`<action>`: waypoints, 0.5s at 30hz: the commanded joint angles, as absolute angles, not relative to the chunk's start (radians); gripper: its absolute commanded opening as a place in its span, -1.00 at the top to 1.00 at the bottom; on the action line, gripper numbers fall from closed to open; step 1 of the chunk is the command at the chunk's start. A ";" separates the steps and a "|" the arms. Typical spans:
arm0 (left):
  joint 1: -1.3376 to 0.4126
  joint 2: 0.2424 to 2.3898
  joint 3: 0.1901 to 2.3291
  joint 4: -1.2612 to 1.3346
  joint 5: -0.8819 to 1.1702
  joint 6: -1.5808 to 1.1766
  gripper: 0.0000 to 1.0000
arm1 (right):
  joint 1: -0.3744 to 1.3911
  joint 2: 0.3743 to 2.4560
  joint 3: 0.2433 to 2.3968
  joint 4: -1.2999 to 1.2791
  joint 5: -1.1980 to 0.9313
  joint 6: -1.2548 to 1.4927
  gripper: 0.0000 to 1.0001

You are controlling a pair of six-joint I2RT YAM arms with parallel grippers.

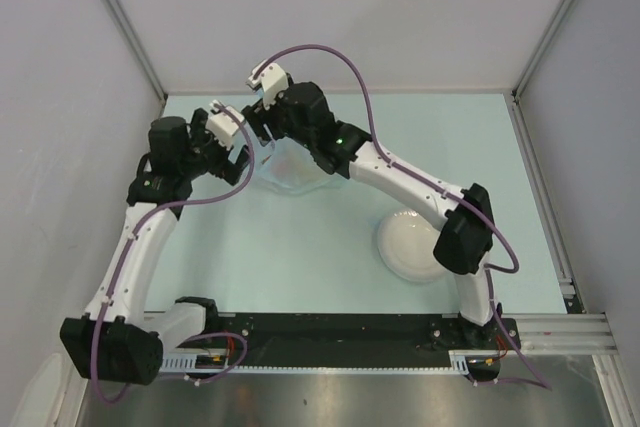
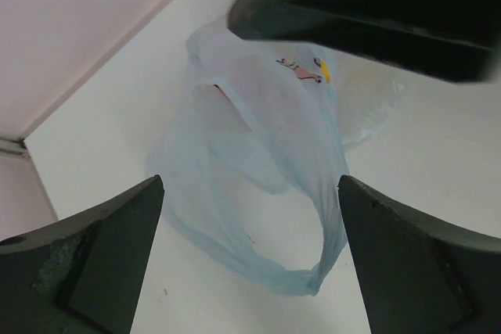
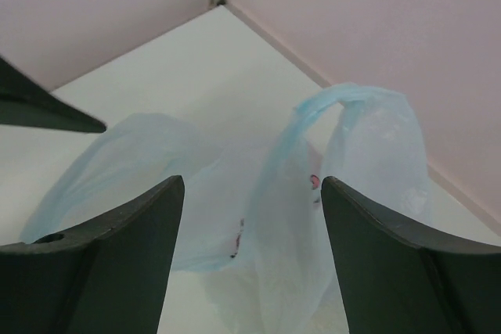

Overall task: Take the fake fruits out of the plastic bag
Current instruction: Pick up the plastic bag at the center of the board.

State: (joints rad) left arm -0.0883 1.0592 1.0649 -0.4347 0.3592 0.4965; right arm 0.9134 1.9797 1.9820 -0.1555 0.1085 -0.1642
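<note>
The plastic bag, thin and light blue, lies crumpled near the back of the table, just left of centre, between my two grippers. In the left wrist view the plastic bag shows a small print and one loop handle lying flat on the table. My left gripper hangs open above that handle, holding nothing. My right gripper is open too, with an upright fold of the plastic bag between its fingers, unpinched. One handle stands up. The fake fruits are hidden.
A round white plate sits at the right, near the right arm's elbow. The back wall runs close behind the bag. The right arm's black wrist hangs just beyond my left gripper.
</note>
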 commanded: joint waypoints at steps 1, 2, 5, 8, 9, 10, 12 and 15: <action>-0.110 1.112 1.157 -0.532 0.459 0.615 -0.96 | 0.887 2.039 2.033 -0.077 0.294 -0.187 -0.47; -0.113 1.123 1.158 -0.543 0.457 0.626 -0.96 | 0.887 2.049 2.023 -0.065 0.310 -0.189 -0.45; -0.120 1.126 1.135 -0.534 0.437 0.653 -0.93 | 0.881 2.056 1.996 -0.048 0.328 -0.189 -0.36; -0.121 1.115 1.112 -0.514 0.410 0.655 -0.90 | 0.865 2.065 1.982 -0.052 0.333 -0.180 -0.08; -0.121 1.109 1.103 -0.505 0.397 0.658 -0.87 | 0.859 2.062 1.980 -0.051 0.331 -0.176 0.03; -0.123 1.106 1.079 -0.488 0.381 0.663 -0.81 | 0.853 2.059 1.977 -0.049 0.330 -0.172 0.14; -0.123 1.100 1.052 -0.463 0.345 0.681 -0.67 | 0.839 2.042 1.965 -0.045 0.330 -0.176 0.32; -0.132 1.121 1.026 -0.440 0.331 0.678 -0.32 | 0.818 1.997 1.924 -0.044 0.308 -0.184 0.79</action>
State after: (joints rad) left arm -0.1154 1.1217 1.0508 -0.4900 0.3607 0.6479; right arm 0.8474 2.0701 1.9648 -0.0937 0.3012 -0.1810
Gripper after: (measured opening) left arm 0.744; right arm 0.205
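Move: The plastic bag's upright far handle lies some 8 cm ahead of the right hand, about 3 cm to its right and 4 cm below; the bag's body is about 3 cm back, 7 cm right and 12 cm down. From the left hand, the near handle's open loop is about 3 cm ahead, straight in line and 4 cm below, while the bag's body lies roughly 2 cm ahead, 12 cm to the right and 8 cm down. Right hand goes 7 cm forward, also down and right, pinching the far handle; left sinks 4 cm, closing partway. ##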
